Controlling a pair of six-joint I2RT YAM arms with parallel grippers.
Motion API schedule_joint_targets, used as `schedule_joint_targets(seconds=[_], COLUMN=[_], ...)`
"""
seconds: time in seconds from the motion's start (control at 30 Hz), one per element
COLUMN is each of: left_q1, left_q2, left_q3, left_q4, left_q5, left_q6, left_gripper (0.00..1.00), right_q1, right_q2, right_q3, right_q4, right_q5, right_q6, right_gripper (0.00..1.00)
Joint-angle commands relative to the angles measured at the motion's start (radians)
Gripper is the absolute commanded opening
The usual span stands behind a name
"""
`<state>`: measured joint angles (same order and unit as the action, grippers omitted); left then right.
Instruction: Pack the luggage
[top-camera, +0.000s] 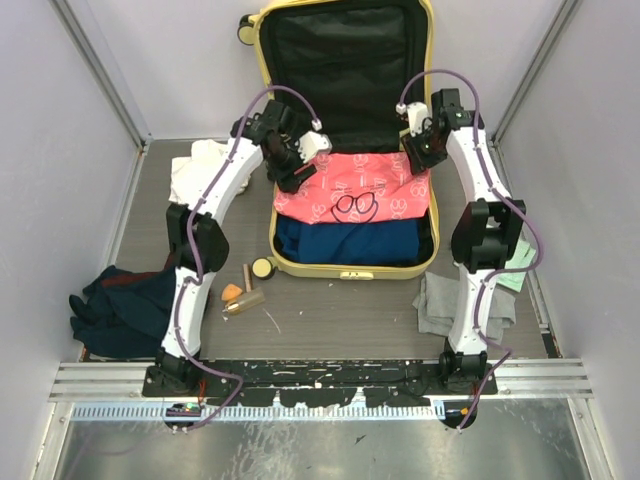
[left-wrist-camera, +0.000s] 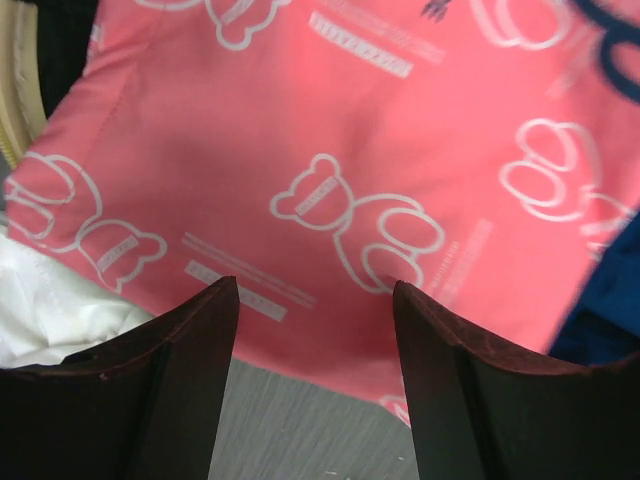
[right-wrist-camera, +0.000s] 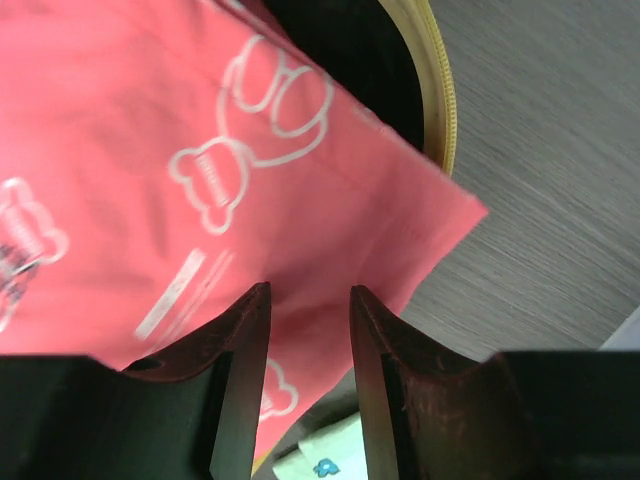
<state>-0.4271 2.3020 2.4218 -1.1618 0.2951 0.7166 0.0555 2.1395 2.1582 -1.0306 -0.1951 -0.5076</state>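
The luggage (top-camera: 268, 215), a pale-yellow hard-shell suitcase, lies open with its black-lined lid upright at the back. A blue garment (top-camera: 345, 242) lies in its base, with a pink bear-print garment (top-camera: 350, 190) on top. My left gripper (top-camera: 291, 172) hovers over the pink garment's left edge. In the left wrist view the gripper (left-wrist-camera: 315, 290) is open, the pink garment (left-wrist-camera: 330, 130) lying beyond it with nothing between the fingers. My right gripper (top-camera: 419, 158) hangs over the right corner. In the right wrist view that gripper (right-wrist-camera: 308, 292) is open and narrower, above the pink garment (right-wrist-camera: 120, 150).
A white garment (top-camera: 205, 165) lies left of the suitcase, a dark clothes pile (top-camera: 120, 305) at front left, a grey garment (top-camera: 450, 300) and a pale green item (top-camera: 515, 268) at right. A round disc (top-camera: 262, 268), an orange piece (top-camera: 232, 293) and a wooden brush (top-camera: 246, 301) lie in front.
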Motion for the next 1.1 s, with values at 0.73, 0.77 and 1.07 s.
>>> schedule_joint_targets(seconds=[0.73,0.77,1.07], left_q1=[0.065,0.065,0.071], left_q2=[0.126,0.086,-0.223], left_q3=[0.012,-0.013,-0.219], left_q4=[0.179,0.191,0.219], left_q5=[0.025,0.047,0.200], left_q6=[-0.098,-0.116,-0.304], left_gripper=[0.91,0.92,0.99], right_q1=[0.004,0.004,0.004], right_q2=[0.170,0.146,-0.103], right_q3=[0.035,0.051,0.015], right_q4=[0.155,0.130,0.032], right_q5=[-0.065,-0.097,-0.297], right_q6=[0.081,0.077,0.075], right_gripper=[0.62,0.66,0.90])
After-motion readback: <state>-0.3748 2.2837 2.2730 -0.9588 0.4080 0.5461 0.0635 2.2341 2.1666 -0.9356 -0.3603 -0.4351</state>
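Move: Over the suitcase, the pink cloth's middle lies about 13 cm to the right of the left hand, level with it and roughly 6 cm lower; from the right hand it is some 15 cm left and 3 cm back. Its side edges still overlap the rim. The blue cloth shows about 11 cm back and 12 cm right of the left hand, the white cloth 18 cm left and 3 cm ahead. The green cloth lies 16 cm right and 15 cm back of the right hand. Plunging together with part-open fingers, both hands drive down and a little forward at the pink cloth's two sides, the left about 9 cm down, the right nearly 11, pushing its overhanging edges inside the rim. Around the low point the fingers begin spreading almost fully; both hands then lift back up about 7 cm, easing back, clear of the cloth. ##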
